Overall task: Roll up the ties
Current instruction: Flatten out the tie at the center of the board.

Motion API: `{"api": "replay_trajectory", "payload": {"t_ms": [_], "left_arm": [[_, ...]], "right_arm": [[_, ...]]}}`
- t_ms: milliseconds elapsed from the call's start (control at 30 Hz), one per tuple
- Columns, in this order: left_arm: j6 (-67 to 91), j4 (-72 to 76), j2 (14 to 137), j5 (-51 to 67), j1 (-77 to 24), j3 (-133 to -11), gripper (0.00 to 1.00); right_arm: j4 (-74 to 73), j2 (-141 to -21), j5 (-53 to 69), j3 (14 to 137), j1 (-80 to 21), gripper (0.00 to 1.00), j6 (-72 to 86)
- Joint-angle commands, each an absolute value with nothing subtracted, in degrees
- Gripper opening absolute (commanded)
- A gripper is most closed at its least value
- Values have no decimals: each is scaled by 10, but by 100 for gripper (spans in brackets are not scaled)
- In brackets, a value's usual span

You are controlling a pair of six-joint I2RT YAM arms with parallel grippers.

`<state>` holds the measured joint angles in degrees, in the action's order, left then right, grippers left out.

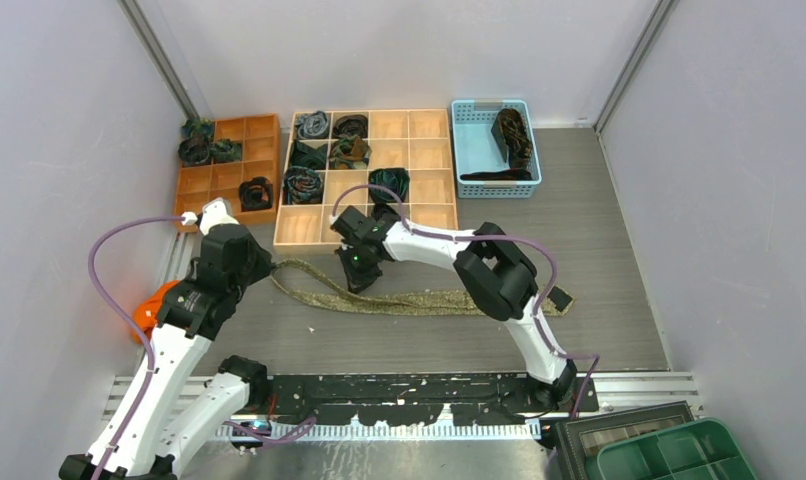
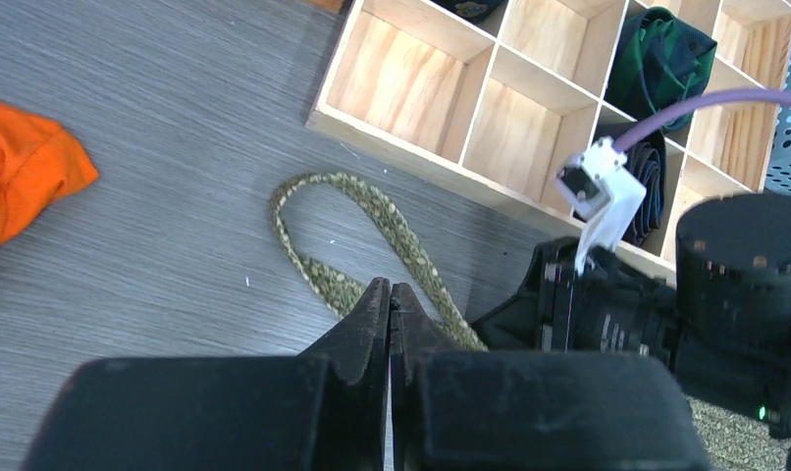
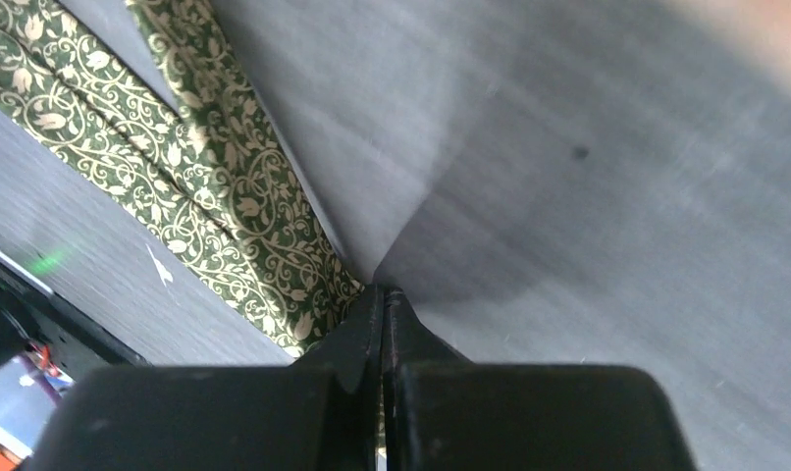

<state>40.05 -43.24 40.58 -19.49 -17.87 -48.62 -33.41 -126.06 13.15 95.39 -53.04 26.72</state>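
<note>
An olive-gold tie (image 1: 419,300) lies as a long strip across the grey table, its left end bent into a loop (image 2: 392,221). My right gripper (image 1: 357,280) is down on the strip near that loop. In the right wrist view its jaws (image 3: 382,291) are shut with nothing between them, against the edge of the tie's folded fabric (image 3: 225,196), which runs in to the fingertips. My left gripper (image 2: 390,289) is shut with nothing between its fingers and hovers just short of the loop (image 1: 279,268). Several rolled ties (image 1: 304,182) sit in tray compartments.
A wooden grid tray (image 1: 419,215) stands just behind the tie, an orange tray (image 1: 229,180) to its left, and a blue basket (image 1: 484,150) holding a dark tie to its right. An orange cloth (image 1: 154,305) lies by the left arm. A green bin (image 1: 679,455) sits at the near right.
</note>
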Motion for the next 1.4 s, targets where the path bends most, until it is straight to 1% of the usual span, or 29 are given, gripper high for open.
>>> {"api": "replay_trajectory", "payload": {"t_ms": [0, 167, 333, 467, 633, 800, 900, 967, 1033, 1100, 1167, 1267, 1367], "left_arm": [[395, -426, 401, -202, -177, -492, 0], [393, -424, 404, -202, -177, -484, 0], [391, -413, 401, -205, -177, -468, 0], [389, -409, 402, -202, -177, -465, 0], [385, -407, 400, -205, -177, -463, 0], [392, -388, 391, -205, -177, -434, 0], [399, -370, 389, -194, -177, -419, 0], [402, -354, 392, -184, -177, -413, 0], [403, -338, 400, -162, -177, -410, 0], [405, -317, 415, -139, -177, -408, 0], [409, -295, 432, -111, -177, -405, 0], [411, -277, 460, -92, -189, -404, 0], [401, -282, 478, -87, -195, -414, 0]], "right_arm": [[-289, -1170, 102, 892, -567, 1, 250], [-242, -1118, 9, 798, -619, 1, 255], [-254, -1099, -161, 752, -659, 1, 249], [-238, -1068, -191, 708, -669, 1, 266], [-217, -1036, -298, 666, -702, 1, 276], [-199, -1001, -349, 647, -708, 1, 271], [-238, -960, -436, 653, -708, 1, 298], [-316, -941, -487, 671, -707, 1, 332], [-421, -935, -522, 698, -694, 1, 403], [-519, -934, -528, 715, -671, 1, 468], [-573, -923, -506, 705, -638, 1, 508], [-578, -882, -435, 659, -612, 1, 530], [-589, -845, -392, 617, -612, 1, 582]]}}
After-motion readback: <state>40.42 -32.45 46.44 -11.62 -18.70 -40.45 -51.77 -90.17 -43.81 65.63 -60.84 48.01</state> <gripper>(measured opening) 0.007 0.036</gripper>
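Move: My right fingertips are already down at the tie's two narrow strands, with the spot where the strands meet about 1 cm behind them. The tie's loop end lies some 16 cm to the left and 5 cm farther out, and its black patch about 43 cm to the right and 2 cm back. The wooden box's middle is roughly 25 cm ahead and 3 cm to the right. From my left hand, that meeting spot is about 15 cm right, level, and 19 cm below. With closed fingertips against the strands, I drag my right hand back about 7 cm towards my base. Then I sweep it right along the tie, low over the board, before lifting about 9 cm clear and swinging farther right, turning clockwise and tipping the fingers forward. My left hand, shut and empty, sinks about 5 cm, then eases right. ##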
